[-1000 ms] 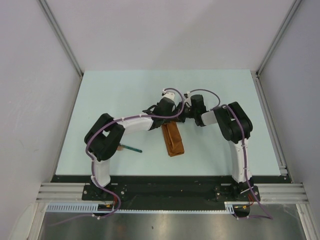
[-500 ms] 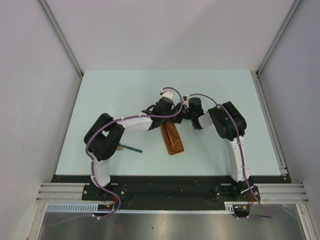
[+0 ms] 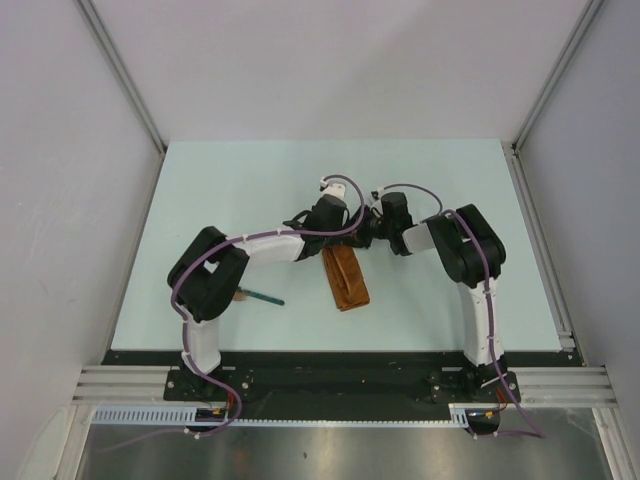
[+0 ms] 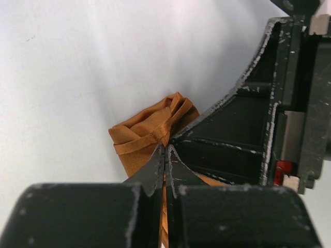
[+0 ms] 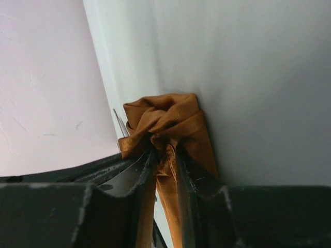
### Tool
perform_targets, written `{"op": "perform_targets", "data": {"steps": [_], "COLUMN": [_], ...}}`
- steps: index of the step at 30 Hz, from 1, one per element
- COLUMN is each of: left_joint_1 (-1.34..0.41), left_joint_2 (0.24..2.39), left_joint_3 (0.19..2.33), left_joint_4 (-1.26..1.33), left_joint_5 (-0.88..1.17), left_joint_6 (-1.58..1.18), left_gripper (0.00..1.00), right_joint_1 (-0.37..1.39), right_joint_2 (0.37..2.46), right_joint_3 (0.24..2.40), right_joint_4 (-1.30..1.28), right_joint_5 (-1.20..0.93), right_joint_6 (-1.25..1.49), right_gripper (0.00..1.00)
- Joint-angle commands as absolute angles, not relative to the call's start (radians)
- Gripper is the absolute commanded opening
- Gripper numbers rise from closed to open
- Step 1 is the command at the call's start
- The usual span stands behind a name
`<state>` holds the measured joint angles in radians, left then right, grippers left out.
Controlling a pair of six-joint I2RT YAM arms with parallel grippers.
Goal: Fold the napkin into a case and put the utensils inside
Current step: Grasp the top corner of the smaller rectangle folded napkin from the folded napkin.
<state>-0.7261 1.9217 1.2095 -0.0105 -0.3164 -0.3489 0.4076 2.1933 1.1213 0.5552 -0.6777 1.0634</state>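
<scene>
The napkin [image 3: 345, 278] lies mid-table as a narrow rust-orange strip, the case, running away from the arms. Both grippers meet at its far end. My left gripper [image 3: 335, 240] is shut on a bunched fold of the napkin [image 4: 147, 129], its tips [image 4: 165, 150] pressed together on the cloth. My right gripper [image 3: 365, 237] faces it from the right. Its jaws [image 5: 165, 151] stand a little apart, with a loose fold of the napkin [image 5: 170, 121] hanging between them. A teal-handled utensil lies left of the strip, its brownish end partly under the left arm.
The pale green table [image 3: 250, 190] is boxed in by grey walls left, right and behind. A metal rail [image 3: 540, 240] runs along its right edge. The left arm's elbow [image 3: 205, 275] hangs over the utensil.
The right gripper's jaws have parted from shut on the cloth to slightly apart. The right wrist shifted a little and came back. The left gripper kept its hold.
</scene>
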Motion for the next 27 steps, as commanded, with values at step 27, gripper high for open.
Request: {"op": "perform_targets", "data": {"steps": [27], "left_joint_1": [-0.721], "left_joint_2": [1.882], "left_joint_3": [1.192], "left_joint_4": [-0.005], "left_joint_5": [-0.268], "left_joint_6": [-0.370], "left_gripper": [0.00], "right_joint_1": [0.354], "right_joint_2": [1.990], "right_joint_3": [0.997], "right_joint_4": [0.549], "right_joint_5": [-0.736], "right_joint_6": [0.942], "right_gripper": [0.46]}}
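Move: The napkin's top corner, a loose flap at the far end of the narrow folded strip, sits right at my right fingertips, only about 1 cm below and some 1 cm left. The strip's near end lies roughly 18 cm back, straight behind my right hand. The knife is about 15 cm back and 21 cm left of that hand. From my left hand the corner lies about 2 cm right and 2 cm below. I ease my right fingers wider around the flap, from a quarter to not quite half open, while drawing back about 2 cm and slightly right. Then I lift nearly 3 cm and shift farther right, coming free of the cloth with my wrist barely turning. My left hand stays put, fingers still shut, its tip pinning the folded top end. ##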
